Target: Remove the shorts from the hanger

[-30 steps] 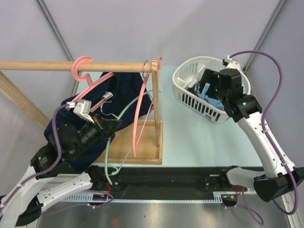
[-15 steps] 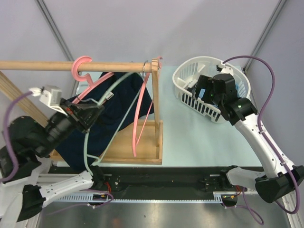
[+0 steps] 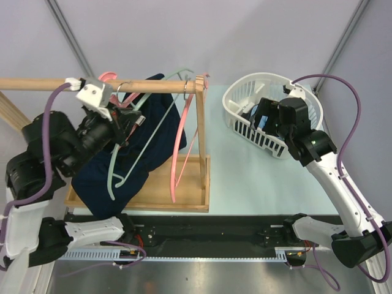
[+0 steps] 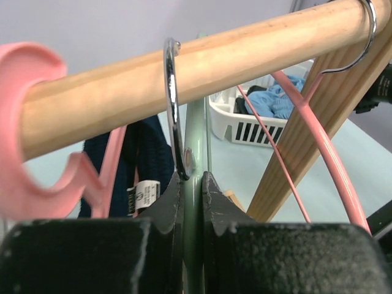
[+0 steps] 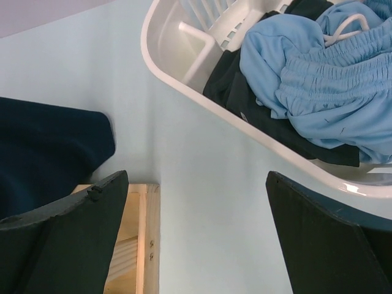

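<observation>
Dark navy shorts (image 3: 150,138) hang from a pink hanger (image 3: 105,77) on the wooden rod (image 3: 37,84); they also show in the left wrist view (image 4: 150,150) and the right wrist view (image 5: 49,147). My left gripper (image 3: 124,121) (image 4: 193,177) is shut on a bare pale green hanger (image 3: 111,184) (image 4: 195,131), right under the rod. That hanger's metal hook (image 4: 171,98) loops over the rod (image 4: 245,58). My right gripper (image 3: 260,115) (image 5: 195,180) is open and empty above the table, beside the white basket (image 3: 269,139). Light blue shorts (image 5: 318,86) and dark shorts (image 5: 245,101) lie in the basket.
A second pink hanger (image 3: 179,147) hangs bare from a metal hook at the rod's right end. The rack's wooden base frame (image 3: 184,199) (image 5: 144,245) lies below. The basket's rim (image 5: 177,67) is just right of the rack.
My left arm has risen from the rack's front up to the rod, carrying the green hanger, whose hook now sits over the rod. The right gripper has barely moved.
</observation>
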`<state>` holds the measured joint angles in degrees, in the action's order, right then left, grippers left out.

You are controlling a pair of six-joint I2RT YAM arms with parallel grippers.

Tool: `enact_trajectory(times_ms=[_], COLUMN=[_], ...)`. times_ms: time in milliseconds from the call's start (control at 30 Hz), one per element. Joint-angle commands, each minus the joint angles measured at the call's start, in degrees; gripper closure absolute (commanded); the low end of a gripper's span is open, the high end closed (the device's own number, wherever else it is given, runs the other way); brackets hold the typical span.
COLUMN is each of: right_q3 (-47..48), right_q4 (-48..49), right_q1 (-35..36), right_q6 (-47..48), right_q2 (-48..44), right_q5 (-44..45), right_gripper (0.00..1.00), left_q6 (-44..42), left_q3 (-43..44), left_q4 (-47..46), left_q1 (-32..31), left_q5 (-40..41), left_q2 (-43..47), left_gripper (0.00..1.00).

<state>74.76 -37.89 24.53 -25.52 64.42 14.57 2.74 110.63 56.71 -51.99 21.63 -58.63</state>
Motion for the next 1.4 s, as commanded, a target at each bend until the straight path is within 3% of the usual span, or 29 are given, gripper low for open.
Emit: enact_trajectory(times_ms=[0,433,933,967,1100,1300,1367], right_q3=[-0.76,-3.3,-5.15,-5.15,-5.59,-6.29,-6.64], right_q4=[0.53,0.8,0.97,0.89,0.97,0.97,0.8], right_q1=[0.16,0.08,0.16,0.08,0.16,0.34,0.34], right_q6=[-0.85,-1.46,-1.73,-1.82,-1.9,-2.17,-2.25], right_q2=[-1.14,-2.2,-2.99,-2.99,-2.99,-2.81,-2.99], right_q5=[0.46,0.55,0.29,0.37,0.02,-0.24,-0.15], right_gripper=[0.0,0.0,0.0,0.0,0.0,0.0,0.0], left_q6=[-1.34,4.02,3.77,3.5,3.41,4.29,4.64], left_q3=[2.93,-0.41,-5.6,-6.03,-8.06,-10.61,-10.52], left_q4=[-5.9,-10.47,-15.05,-14.79,-14.78,-15.92,-16.19], left_q1=[-0.04,-0.13,-0.48,-0.48,-0.48,-0.4,-0.48], left_q5=[-3.43,-10.37,-15.48,-15.3,-13.54,-12.75,-12.84], left_q2=[-2.18,-8.69,-8.34,-8.08,-5.1,0.18,2.46], left_gripper=[0.99,1.0,0.99,0.95,0.64,0.38,0.35])
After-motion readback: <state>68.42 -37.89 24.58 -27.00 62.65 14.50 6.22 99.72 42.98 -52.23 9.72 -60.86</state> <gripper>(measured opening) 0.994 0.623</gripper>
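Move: The left hand holds the empty green hanger just under its hook, which is already up at the rail; the rail runs about 3 cm ahead of this hand and 5 cm above. The free stretch of rail aimed at starts some 9 cm to the right and 5 cm ahead. Beyond it hangs the pink hanger's hook, about 13 cm right and 5 ahead, with the post 16 cm right and 5 ahead. From the right hand, the free stretch lies roughly 21 cm left, 10 back and 20 up. Rightward along the rail, about 9 cm and slightly forward, the left hand carries the pinched green hanger towards the pink hanger by the post, sinking a couple of centimetres and turning roughly 10 degrees clockwise. There it pauses, opens its fingers to let go, and starts drawing back and left. The right hand, wide open near the basket, sinks about 4 cm. ##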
